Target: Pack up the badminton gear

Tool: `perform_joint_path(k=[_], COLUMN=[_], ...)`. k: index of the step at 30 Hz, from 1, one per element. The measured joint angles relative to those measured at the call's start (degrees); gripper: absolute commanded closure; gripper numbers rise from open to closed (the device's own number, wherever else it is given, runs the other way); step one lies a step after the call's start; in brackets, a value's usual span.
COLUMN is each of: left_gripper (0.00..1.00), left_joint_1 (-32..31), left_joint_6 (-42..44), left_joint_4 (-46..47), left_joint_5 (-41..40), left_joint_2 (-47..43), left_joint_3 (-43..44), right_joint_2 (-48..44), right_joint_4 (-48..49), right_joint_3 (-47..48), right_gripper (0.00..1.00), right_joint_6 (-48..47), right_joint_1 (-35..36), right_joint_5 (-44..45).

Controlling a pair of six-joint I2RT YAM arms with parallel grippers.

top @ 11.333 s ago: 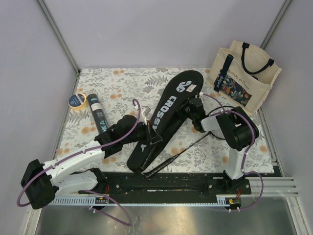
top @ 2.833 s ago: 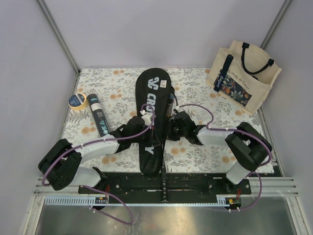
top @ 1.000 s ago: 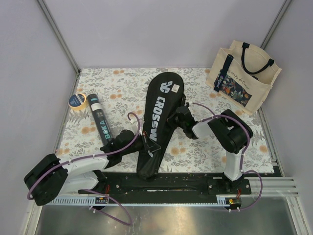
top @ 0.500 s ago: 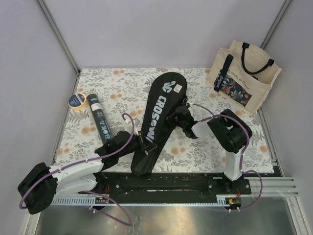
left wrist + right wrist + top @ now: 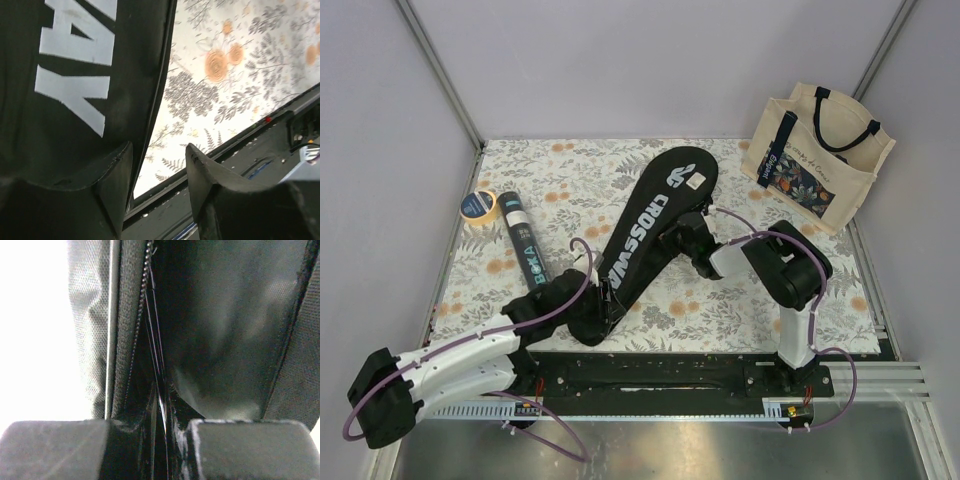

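The long black bag marked "CROSSWAY" (image 5: 642, 232) lies slantwise on the floral cloth, its wide end far right and its narrow end near left. My left gripper (image 5: 597, 306) is at the narrow end, open, its left finger against the bag's edge (image 5: 75, 75); bare cloth shows in the gap of the gripper (image 5: 157, 146). My right gripper (image 5: 683, 233) is at the bag's right edge. In the right wrist view the gripper (image 5: 150, 424) is shut on the bag's black fabric edge at the zip opening (image 5: 220, 315). The black tube (image 5: 525, 250) lies at the left. No shuttlecocks show.
A yellow-rimmed tape roll (image 5: 478, 205) lies at the far left beside the tube. A cream tote bag (image 5: 820, 155) stands at the back right. The black base rail (image 5: 660, 372) runs along the near edge. Grey walls close in the left, back and right.
The bag has turned clockwise: its narrow end swung left and slightly farther away, its wide end went right. My left arm drew back to the left with it. The racket seen earlier is now inside the bag.
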Motion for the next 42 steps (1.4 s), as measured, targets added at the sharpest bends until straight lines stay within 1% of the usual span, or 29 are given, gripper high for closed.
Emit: perform_joint_path(k=[6, 9, 15, 17, 19, 23, 24, 30, 37, 42], left_gripper=[0.48, 0.47, 0.47, 0.49, 0.57, 0.94, 1.0, 1.0, 1.0, 1.0], left_joint_1=[-0.7, -0.7, -1.1, -1.1, -1.2, -1.4, -1.5, -2.5, -2.8, -2.8], left_joint_6=[3.2, 4.4, 6.7, 7.5, 8.2, 8.8, 8.9, 7.9, 3.9, 0.4], left_joint_4=[-7.6, -9.5, -10.6, -10.5, -10.3, -9.9, -10.0, -9.7, -8.6, -4.9], left_joint_5=[-4.2, -6.4, -10.1, -10.9, -11.5, -11.7, -11.7, -9.9, -7.7, -4.7], left_joint_2=[2.0, 3.5, 7.7, 9.2, 10.4, 12.0, 12.2, 11.6, 6.1, 3.1], left_joint_3=[1.4, 2.6, 5.9, 6.3, 6.4, 6.7, 7.0, 8.2, 7.8, 5.0], right_joint_2=[1.0, 1.0, 1.3, 1.4, 1.5, 1.5, 1.6, 2.1, 2.6, 2.6], right_joint_4=[0.3, 0.4, 1.4, 1.6, 1.6, 1.7, 1.7, 4.4, 5.4, 5.0], right_joint_3=[0.2, 0.2, 0.2, 0.2, 0.2, 0.2, 0.2, -0.9, -0.8, 0.1], right_gripper=[1.0, 1.0, 1.0, 1.0, 1.0, 1.0, 1.0, 1.0, 1.0, 1.0], right_joint_6=[0.0, 0.1, 0.9, 1.1, 1.1, 1.4, 1.5, 5.1, 8.0, 8.2], right_joint_1=[0.0, 0.0, 0.0, 0.0, 0.0, 0.0, 0.0, -0.9, -1.7, -1.7], right_joint_5=[-0.1, -0.2, -0.2, -0.2, -0.2, -0.4, -0.5, -0.7, -2.2, -3.1])
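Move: The bag's near right-hand edge runs between the left hand's open fingers, roughly 3 cm to its left, 1 cm ahead and 3 cm below. The bag's bottom end lies about 10 cm back and 3 cm left of that hand; the tube's middle is some 20 cm ahead and 20 cm left. From the right hand, already shut on the racket shafts, the same stretch of edge lies about 22 cm back and 18 cm left, near its own height. Leftwards and down, about 3.5 cm each way, the left hand reaches with its fingers half open, its left side rolling up some 20 degrees, and shuts on the bag's near right edge. Keeping that pinch, it draws back right and rises 4 cm, unrolling most of the turn. The right hand keeps its shut grip in the bag's mouth, creeping 1 cm forward and rolling slightly late on. ##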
